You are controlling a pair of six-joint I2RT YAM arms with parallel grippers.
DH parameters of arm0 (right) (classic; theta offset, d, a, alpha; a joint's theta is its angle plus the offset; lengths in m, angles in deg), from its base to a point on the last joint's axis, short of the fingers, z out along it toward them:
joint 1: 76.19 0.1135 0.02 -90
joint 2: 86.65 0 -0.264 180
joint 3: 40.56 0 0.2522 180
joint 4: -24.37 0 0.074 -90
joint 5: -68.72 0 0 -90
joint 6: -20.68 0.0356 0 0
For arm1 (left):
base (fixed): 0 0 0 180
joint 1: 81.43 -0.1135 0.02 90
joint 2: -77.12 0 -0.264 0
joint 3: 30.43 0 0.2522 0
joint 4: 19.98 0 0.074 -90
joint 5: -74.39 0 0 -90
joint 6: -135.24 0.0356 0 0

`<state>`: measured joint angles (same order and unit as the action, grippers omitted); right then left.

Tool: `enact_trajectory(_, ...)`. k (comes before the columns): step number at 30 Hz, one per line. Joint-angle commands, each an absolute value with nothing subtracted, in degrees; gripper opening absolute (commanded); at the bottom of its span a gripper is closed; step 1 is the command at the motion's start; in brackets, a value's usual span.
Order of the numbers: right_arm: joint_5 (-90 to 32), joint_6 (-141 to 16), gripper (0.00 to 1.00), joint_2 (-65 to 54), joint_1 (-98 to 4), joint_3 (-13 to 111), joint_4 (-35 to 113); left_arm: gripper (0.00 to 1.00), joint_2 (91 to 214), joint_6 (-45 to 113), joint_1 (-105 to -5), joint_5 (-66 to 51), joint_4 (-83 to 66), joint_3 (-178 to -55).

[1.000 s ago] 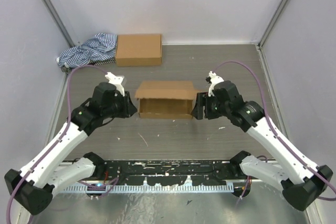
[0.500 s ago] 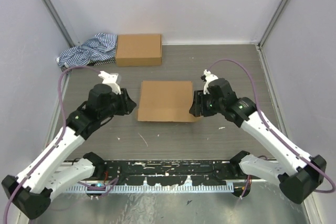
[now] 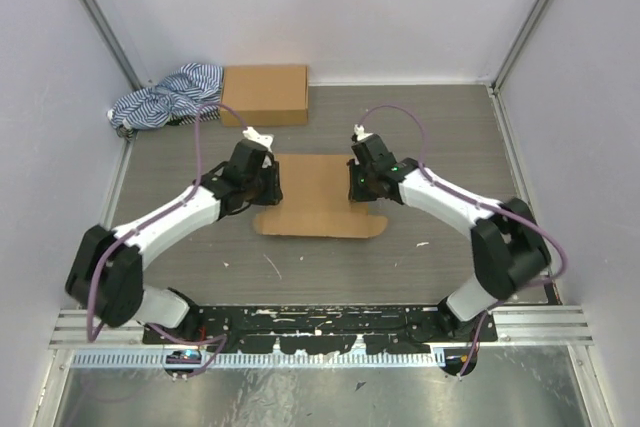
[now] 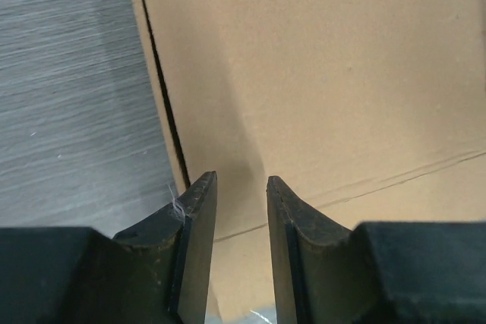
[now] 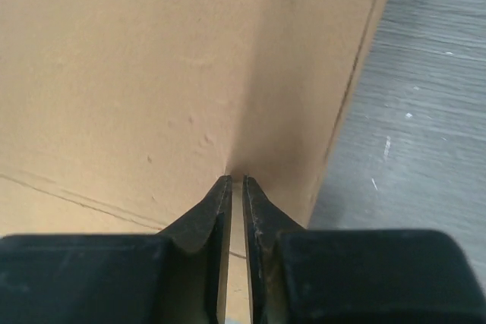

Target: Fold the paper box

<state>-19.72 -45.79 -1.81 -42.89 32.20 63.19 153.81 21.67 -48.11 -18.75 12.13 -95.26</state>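
Note:
The paper box lies in the middle of the table with its lid folded down flat. A front flap with rounded tabs sticks out toward me. My left gripper is over the lid's left edge. In the left wrist view this gripper is open above the cardboard, with nothing between the fingers. My right gripper is at the lid's right edge. Seen from the right wrist, it has only a thin slit between its jaws, and the tips rest on the brown lid.
A second, compact cardboard box stands at the back left, beside a blue-and-white striped cloth. Grey walls close in the table on three sides. The arm bases and a black rail sit at the near edge.
The box lid has come down from open to flat. Both grippers have moved from the box's sides onto its top. The right jaws have closed.

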Motion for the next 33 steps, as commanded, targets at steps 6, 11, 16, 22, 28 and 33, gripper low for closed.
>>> enact_trajectory(6, -19.7, -43.2, 0.16, 9.9, -43.1, 32.2, 55.5, 0.36, 166.9, 23.2, -47.9, -17.5, 12.6, -99.1)
enact_trajectory(11, -17.6, -43.4, 0.16, 9.7, -43.1, 34.1, 56.0, 0.37, 166.1, 24.0, -47.9, -19.7, 10.7, -98.1)
enact_trajectory(16, -15.2, -44.6, 0.16, 10.9, -43.7, 40.7, 58.0, 0.38, 167.5, 25.3, -47.9, -20.7, 10.5, -102.3)
enact_trajectory(22, -11.9, -46.5, 0.18, 8.4, -44.9, 47.8, 61.2, 0.40, 165.4, 27.5, -47.9, -26.1, 15.0, -108.7)
enact_trajectory(28, -15.7, -48.7, 0.69, -4.5, -44.9, 38.3, 61.6, 0.61, 151.7, 25.2, -47.9, -28.4, 13.4, -98.3)
enact_trajectory(33, -24.4, -48.8, 0.85, -12.7, -42.8, 24.3, 57.9, 0.72, 141.8, 21.1, -48.0, -24.7, 4.2, -80.1)
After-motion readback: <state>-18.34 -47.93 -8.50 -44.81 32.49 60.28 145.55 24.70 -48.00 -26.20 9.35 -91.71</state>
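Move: The box lid lies just below both grippers. Its middle is about 5 cm ahead of the left one, 10 cm to its right and 5 cm lower; from the right one it is some 4 cm ahead, 8 cm to the left and 5 cm down. The lid's loose front flap sticks out towards the bases, its middle about 5 cm back and 10 cm right of the left gripper. A spare box sits roughly 27 cm ahead and 2 cm left of that gripper. Bring both grippers down about 4 cm onto the near side corners of the lid, left and right together, and bear on it while sliding forward, the right one some 7 cm, the left a bit less. Then lift clear of the lid, draw back towards the front flap and spread both pairs of fingers, tipping them some 10 degrees outward to forward. ##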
